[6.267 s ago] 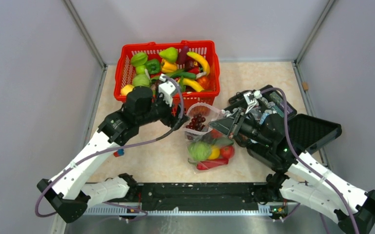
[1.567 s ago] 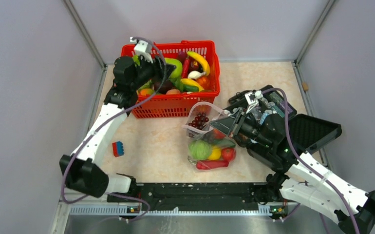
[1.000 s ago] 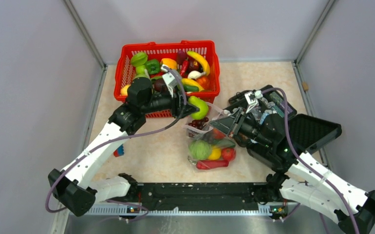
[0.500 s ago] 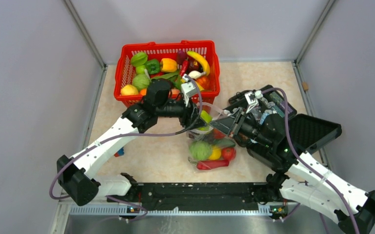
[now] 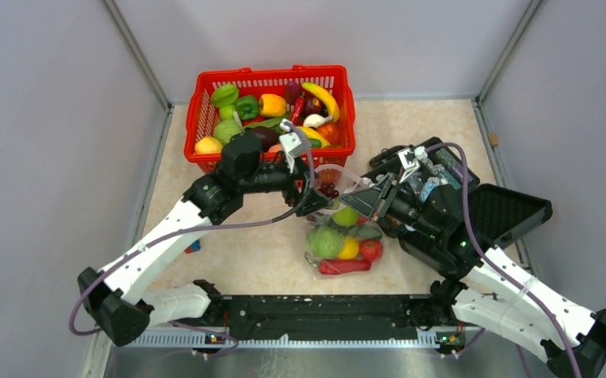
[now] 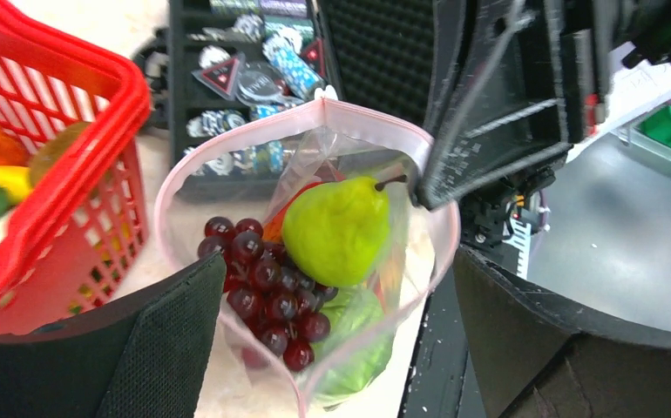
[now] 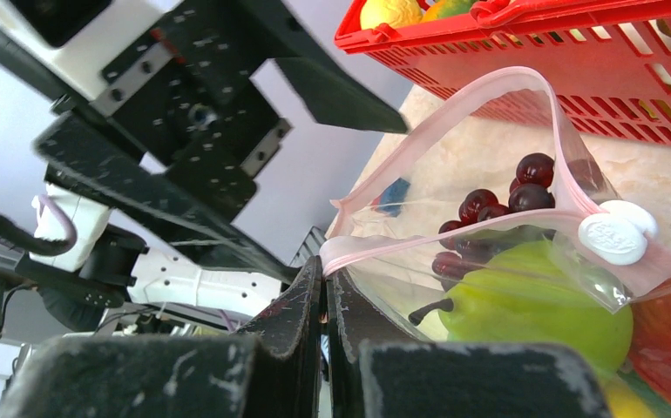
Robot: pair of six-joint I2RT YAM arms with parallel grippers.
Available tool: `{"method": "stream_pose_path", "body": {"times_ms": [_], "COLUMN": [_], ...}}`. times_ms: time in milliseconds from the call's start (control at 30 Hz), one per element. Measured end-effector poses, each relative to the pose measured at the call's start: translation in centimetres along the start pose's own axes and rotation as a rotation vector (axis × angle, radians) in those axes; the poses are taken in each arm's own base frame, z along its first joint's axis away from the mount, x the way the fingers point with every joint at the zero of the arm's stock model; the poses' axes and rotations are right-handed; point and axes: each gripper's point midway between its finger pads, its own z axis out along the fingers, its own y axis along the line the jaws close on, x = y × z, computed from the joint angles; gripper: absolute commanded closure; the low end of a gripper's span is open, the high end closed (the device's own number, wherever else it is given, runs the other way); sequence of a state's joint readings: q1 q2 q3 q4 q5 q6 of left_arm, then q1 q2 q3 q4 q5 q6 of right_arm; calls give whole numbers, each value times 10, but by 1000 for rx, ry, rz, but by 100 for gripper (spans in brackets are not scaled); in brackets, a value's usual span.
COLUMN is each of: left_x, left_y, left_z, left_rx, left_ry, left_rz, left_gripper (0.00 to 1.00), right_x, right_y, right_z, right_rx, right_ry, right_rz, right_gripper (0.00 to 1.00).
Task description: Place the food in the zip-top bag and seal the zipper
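Note:
The zip-top bag (image 5: 339, 236) lies between the arms with its mouth held open. My right gripper (image 7: 325, 287) is shut on the pink zipper (image 7: 454, 248) at the rim, near the white slider (image 7: 615, 233). My left gripper (image 6: 358, 366) hangs open just above the mouth, its pads (image 6: 171, 348) wide apart and holding nothing. A green pear (image 6: 336, 228) rests loose inside on purple grapes (image 6: 267, 292) and the cabbage (image 6: 358, 348). Deeper in the bag lie a lemon (image 5: 349, 248), tomato (image 5: 371, 249) and chili (image 5: 343, 265).
The red basket (image 5: 268, 72) with several more toy foods stands at the back, close behind the bag. An open black case (image 5: 504, 213) of small bottles and tools lies at the right under my right arm. A small blue-red block (image 5: 195, 246) peeks out under my left arm.
My left arm brought the pear from the basket to the bag mouth, then opened; the pear dropped in. The right gripper has kept hold of the rim.

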State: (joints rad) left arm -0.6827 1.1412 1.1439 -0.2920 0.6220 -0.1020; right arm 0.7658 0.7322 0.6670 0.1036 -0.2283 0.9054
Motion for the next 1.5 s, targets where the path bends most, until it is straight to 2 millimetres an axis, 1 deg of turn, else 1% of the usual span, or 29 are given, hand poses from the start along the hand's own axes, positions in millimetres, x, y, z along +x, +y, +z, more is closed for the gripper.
{"method": "stream_pose_path", "body": {"times_ms": [133,200,267,300,333,400,567,633,767,800,1033,1133,1200,1233,1333,1367,1500], "left_x": [-20,-25,-25,-20,-15,2,48,57,63,64,58,58,60,61,62,61,57], "left_y": [-11,-13,-13,-12,-11,-7,4,8,18,20,23,23,22,22,21,20,19], "left_z": [-35,-53,-58,-60,-60,-56,-39,-34,-28,-27,-22,-19,-17,-16,-15,-14,-13], "left_rx": [-81,-136,-154,-161,-163,-163,-134,-132,-156,-163,-163,-149,-138,-132,-120,-117,-111], "left_ry": [-113,-166,-182,-180,-171,-129,-1,26,51,53,24,20,24,26,25,22,6], "left_rz": [67,93,101,104,105,96,57,49,39,37,57,57,58,58,54,56,58], "left_gripper": [1,1,1,1,1,1,1,1,2,5,44,70,86,89,95,99,100], "right_x": [0,-1,-1,-1,-1,-1,-1,-1,-1,-1,-1,-1,-1,-1,-1,-1,-1], "right_y": [-2,-2,-2,-2,-2,-2,-2,-2,-2,-2,-2,-1,0,0,0,0,1], "right_z": [0,0,0,0,0,0,0,0,0,0,-1,-2,-3,-3,-4,-5,-6], "right_rx": [5,5,4,4,4,4,4,4,3,4,5,3,1,1,1,3,2], "right_ry": [-7,-10,-11,-11,-11,-10,-10,-10,-10,-10,-9,-11,-12,-13,-12,-12,-12], "right_rz": [-1,-1,-1,-1,-1,-3,-6,-5,-6,-5,-5,-6,-6,-7,-6,-6,-6], "right_gripper": [100,100,100,100,100,100,100,100,100,100,100,100,100,100,100,100,100]}}
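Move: The open bag's left rim corner is the left hand's next grip: level with it fore and aft, about 3 cm to its left and 6 cm below. The released pear is already in the bag, about 6 cm right of the hand, 3 back and 9 down. The grapes are 3 cm ahead, 2 right and 9 down; the basket centre is about 22 ahead, 14 left and 12 below. From the right hand, pinching the opposite rim, that corner is about 9 cm left and 2 ahead. Leftward and up in a small arc, the wide-open left hand backs out from over the bag mouth about 5 cm, then sinks some 10 cm to the left corner of the rim. There it eases a centimetre or so back to the right as its fingers shut and pinch the rim. The right hand stays put, keeping its pinch on the other side. ##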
